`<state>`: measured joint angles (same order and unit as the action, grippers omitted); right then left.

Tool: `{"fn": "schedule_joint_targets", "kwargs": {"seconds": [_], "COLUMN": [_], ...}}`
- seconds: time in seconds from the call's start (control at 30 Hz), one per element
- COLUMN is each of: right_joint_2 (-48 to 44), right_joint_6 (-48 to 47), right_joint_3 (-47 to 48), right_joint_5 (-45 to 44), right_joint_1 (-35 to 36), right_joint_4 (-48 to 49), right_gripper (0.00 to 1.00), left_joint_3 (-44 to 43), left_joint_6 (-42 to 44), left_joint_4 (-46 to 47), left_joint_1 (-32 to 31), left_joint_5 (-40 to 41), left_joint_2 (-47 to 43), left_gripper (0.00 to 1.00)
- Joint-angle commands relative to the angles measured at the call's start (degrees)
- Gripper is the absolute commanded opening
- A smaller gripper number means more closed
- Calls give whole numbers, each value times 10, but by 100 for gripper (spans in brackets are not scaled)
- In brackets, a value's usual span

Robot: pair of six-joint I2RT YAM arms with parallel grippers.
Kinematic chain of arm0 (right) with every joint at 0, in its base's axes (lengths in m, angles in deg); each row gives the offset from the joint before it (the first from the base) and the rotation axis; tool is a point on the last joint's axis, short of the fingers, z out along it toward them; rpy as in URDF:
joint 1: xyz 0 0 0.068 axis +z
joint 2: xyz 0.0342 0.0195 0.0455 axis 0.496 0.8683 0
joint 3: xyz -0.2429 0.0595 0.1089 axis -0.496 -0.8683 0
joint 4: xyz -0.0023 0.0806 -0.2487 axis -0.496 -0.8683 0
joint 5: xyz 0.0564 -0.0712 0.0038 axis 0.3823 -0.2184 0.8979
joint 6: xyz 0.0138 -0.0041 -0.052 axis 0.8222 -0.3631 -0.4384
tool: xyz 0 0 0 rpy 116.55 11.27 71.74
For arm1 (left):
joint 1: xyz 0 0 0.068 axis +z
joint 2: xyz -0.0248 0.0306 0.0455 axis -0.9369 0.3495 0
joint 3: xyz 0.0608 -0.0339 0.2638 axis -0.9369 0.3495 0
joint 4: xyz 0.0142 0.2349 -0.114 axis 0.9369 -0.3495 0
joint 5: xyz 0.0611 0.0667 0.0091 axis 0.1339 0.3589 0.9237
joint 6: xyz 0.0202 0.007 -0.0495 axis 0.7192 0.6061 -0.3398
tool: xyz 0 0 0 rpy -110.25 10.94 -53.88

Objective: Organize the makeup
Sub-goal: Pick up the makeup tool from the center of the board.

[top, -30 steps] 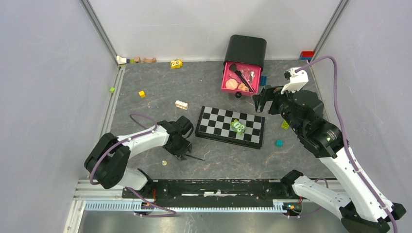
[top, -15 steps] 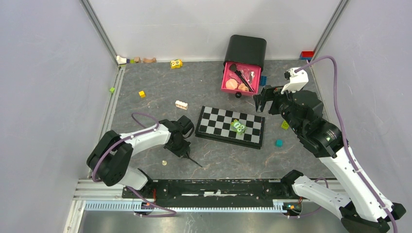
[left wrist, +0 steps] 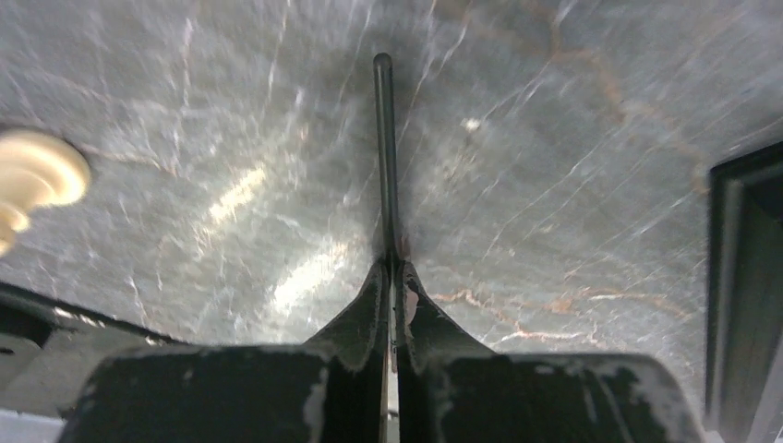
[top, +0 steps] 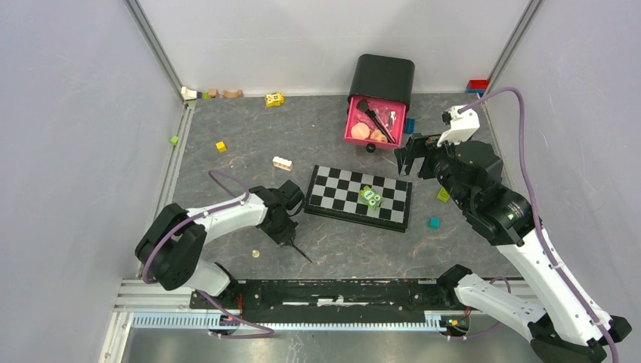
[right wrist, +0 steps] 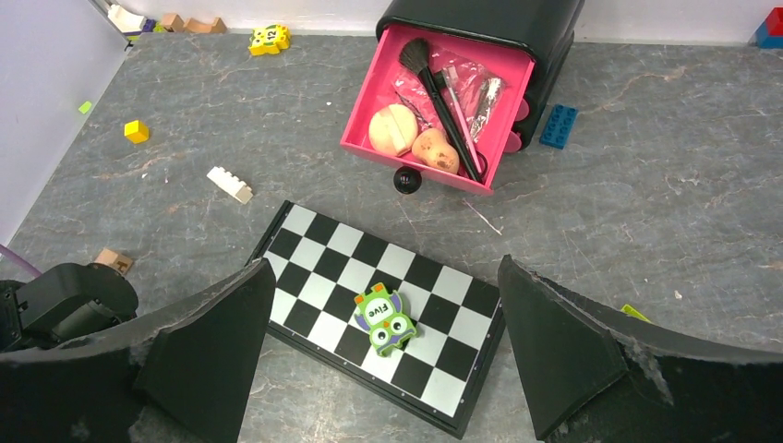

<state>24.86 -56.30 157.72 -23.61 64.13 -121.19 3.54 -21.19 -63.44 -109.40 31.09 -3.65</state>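
Observation:
My left gripper (left wrist: 394,269) is shut on one end of a thin dark pencil (left wrist: 385,157), which sticks out ahead of the jaws, low over the grey floor. From above, the left gripper (top: 287,234) sits just left of the chequered board and the pencil (top: 301,252) points toward the near edge. More makeup lies in the open pink drawer (right wrist: 367,92): a black long-handled brush (right wrist: 434,78) and two round peach puffs (right wrist: 392,129). My right gripper (right wrist: 383,268) hangs open above the board, holding nothing. It shows at the right in the top view (top: 409,159).
The chequered board (top: 340,193) carries a green owl toy (top: 370,197). A black drawer case (top: 383,76) stands at the back. A small cream round piece (top: 255,254) lies near my left gripper. Toy blocks are scattered: yellow (top: 221,147), cream (top: 282,162), teal (top: 434,222).
My left gripper has closed on the pencil, which lay nearly sideways on the floor and now points toward the near right. The right arm has not moved.

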Motion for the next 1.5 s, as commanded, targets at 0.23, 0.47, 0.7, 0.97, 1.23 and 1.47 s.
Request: {"fn": "schedule_joint_targets", "kwargs": {"seconds": [0.23, 0.47, 0.7, 0.97, 1.23, 1.47], "right_joint_2": [-5, -13, -23, -45, -69, -71], "right_joint_6": [-10, -28, -35, -25, -11, -7], "right_joint_3": [2, -4, -15, -32, -49, -52], "right_joint_5": [-15, -23, -28, -39, -55, -69], "right_joint_1": [-1, -1, -1, -1, -1, -1], "right_joint_4": [13, 15, 6, -2, -11, -18], "right_gripper": [98, 98, 98, 98, 98, 98], "left_joint_3": [-34, -66, -147, -343, -505, -594], "left_joint_6": [138, 274, 410, 465, 444, 415], "left_joint_4": [1, 116, 324, 371, 410, 426], "left_joint_1": [0, -1, 1, 7, 36, 49], "left_joint_5": [180, 170, 46, -96, -211, -232], "left_joint_2": [-132, -176, -120, 68, 238, 319], "left_gripper": [2, 2, 2, 2, 2, 2]}}
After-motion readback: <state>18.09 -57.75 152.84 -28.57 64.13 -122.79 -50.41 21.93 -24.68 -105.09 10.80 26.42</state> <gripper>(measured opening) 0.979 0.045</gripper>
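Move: The left gripper, almost at table level, already pinches the thin black makeup tool; the open pink drawer lies about 32 cm ahead, 28 cm right and some 11 cm higher. From that gripper, the chessboard's middle is roughly 13 cm ahead and 22 cm right, with the owl block 13 cm ahead and 26 cm right; the white brick is 25 cm ahead, 2 cm left. From the right hand, the drawer is about 22 cm ahead, 5 cm left, 23 cm below. Keep the left fingers shut on the makeup tool and carry it up and forward, then sweep right as well towards the drawer: about 27 cm forward, 23 cm right and 21 cm up, easing down slightly at the end. Swing the wrist from pointing down to pointing right and forward. Draw the empty, open right hand about 3 cm right and slightly back. ##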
